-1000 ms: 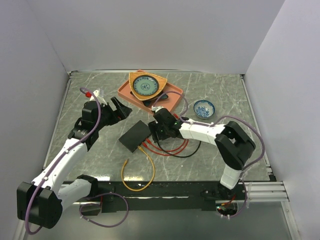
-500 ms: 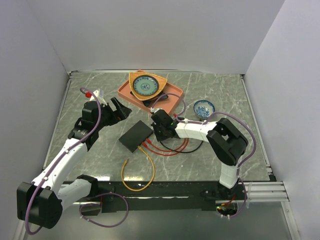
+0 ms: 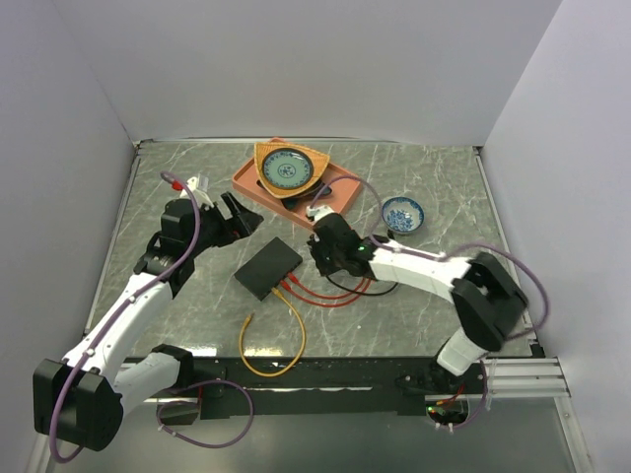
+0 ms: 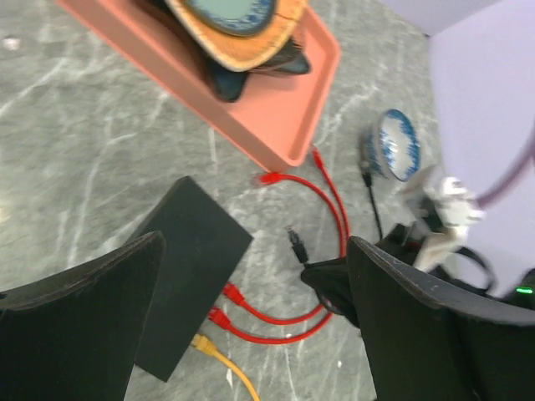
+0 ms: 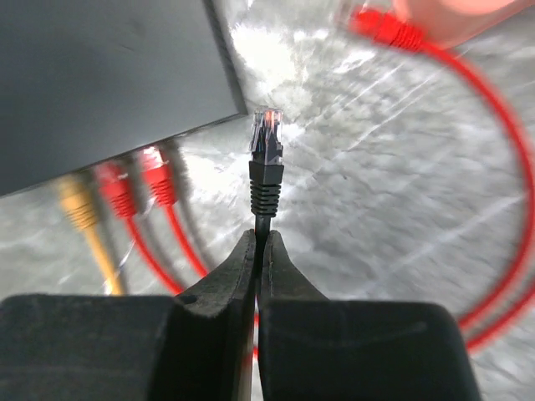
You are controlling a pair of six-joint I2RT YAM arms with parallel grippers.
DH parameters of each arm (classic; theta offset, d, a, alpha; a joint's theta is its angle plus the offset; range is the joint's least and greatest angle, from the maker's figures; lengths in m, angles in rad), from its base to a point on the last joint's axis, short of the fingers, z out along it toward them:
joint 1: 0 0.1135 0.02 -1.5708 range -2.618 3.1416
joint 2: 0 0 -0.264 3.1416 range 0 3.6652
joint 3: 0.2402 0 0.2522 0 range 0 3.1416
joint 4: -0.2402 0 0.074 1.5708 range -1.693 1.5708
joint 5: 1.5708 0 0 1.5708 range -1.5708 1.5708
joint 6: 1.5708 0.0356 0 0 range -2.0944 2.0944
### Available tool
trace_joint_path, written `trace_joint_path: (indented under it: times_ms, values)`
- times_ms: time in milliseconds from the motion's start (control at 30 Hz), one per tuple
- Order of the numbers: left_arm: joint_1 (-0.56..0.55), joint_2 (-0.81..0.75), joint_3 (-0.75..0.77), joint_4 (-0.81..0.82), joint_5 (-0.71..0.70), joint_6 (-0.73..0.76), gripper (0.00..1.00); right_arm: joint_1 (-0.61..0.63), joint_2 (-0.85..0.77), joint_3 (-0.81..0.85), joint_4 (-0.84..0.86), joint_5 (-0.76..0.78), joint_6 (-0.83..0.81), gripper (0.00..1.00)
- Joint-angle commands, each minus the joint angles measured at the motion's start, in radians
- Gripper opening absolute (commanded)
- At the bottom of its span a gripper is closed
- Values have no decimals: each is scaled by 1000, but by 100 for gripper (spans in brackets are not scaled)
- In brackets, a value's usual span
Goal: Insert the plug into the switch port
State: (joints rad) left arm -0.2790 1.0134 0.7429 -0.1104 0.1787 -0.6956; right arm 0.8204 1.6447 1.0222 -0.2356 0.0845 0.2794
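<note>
The black plug point(image 5: 267, 146) stands upright past my right gripper point(image 5: 260, 238), which is shut on its black cable just behind the ribbed boot. The plug hangs a little off the corner of the flat black switch point(image 5: 100, 83). Two red plugs point(image 5: 157, 180) and a yellow one point(image 5: 77, 205) sit in the switch's port row; the free switch port itself is hidden under that edge. From above, the right gripper point(image 3: 320, 251) is just right of the switch point(image 3: 268, 267). My left gripper point(image 3: 237, 212) hovers open above the switch's far left point(image 4: 180, 267), with nothing between its fingers.
An orange tray point(image 3: 336, 190) with stacked dishes lies behind the switch. A small blue bowl point(image 3: 402, 213) stands to its right. Red cables point(image 3: 335, 294) loop right of the switch, with a loose red plug point(image 4: 269, 177) by the tray. A yellow cable point(image 3: 286, 340) curls toward the near edge.
My right gripper has shut on the black cable and holds the plug off the table by the switch's corner; its elbow swung out to the right. The left arm has not moved.
</note>
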Motion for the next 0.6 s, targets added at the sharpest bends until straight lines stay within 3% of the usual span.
trace_joint_path:
  times_ms: [0,433,567]
  values:
    - [0,-25,-11,138,143,13,96,2,-201,-48,35,0,-48,0]
    - [-20,-33,-143,679,674,-107,96,-1,-719,-315,232,-405,-154,0]
    - [-97,-33,-126,689,705,-52,97,-6,-809,-326,246,-440,-157,0]
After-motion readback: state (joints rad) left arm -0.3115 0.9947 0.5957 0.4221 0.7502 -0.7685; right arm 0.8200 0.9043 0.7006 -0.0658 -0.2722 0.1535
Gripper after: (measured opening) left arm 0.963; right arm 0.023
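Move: The right hand already holds the black plug about 5 cm above the table. The switch lies roughly 10 cm to its left, level with it fore and aft and 4 cm lower; the red plugs in its port edge are 6 cm left and 4 cm back, and the loose red plug is 6 cm ahead, 1 cm right. From the left hand, the black plug is some 14 cm right, 4 cm back and 14 cm below. Right hand lifts the pinched plug about 16 cm and back, while open left swings right, back and up. ##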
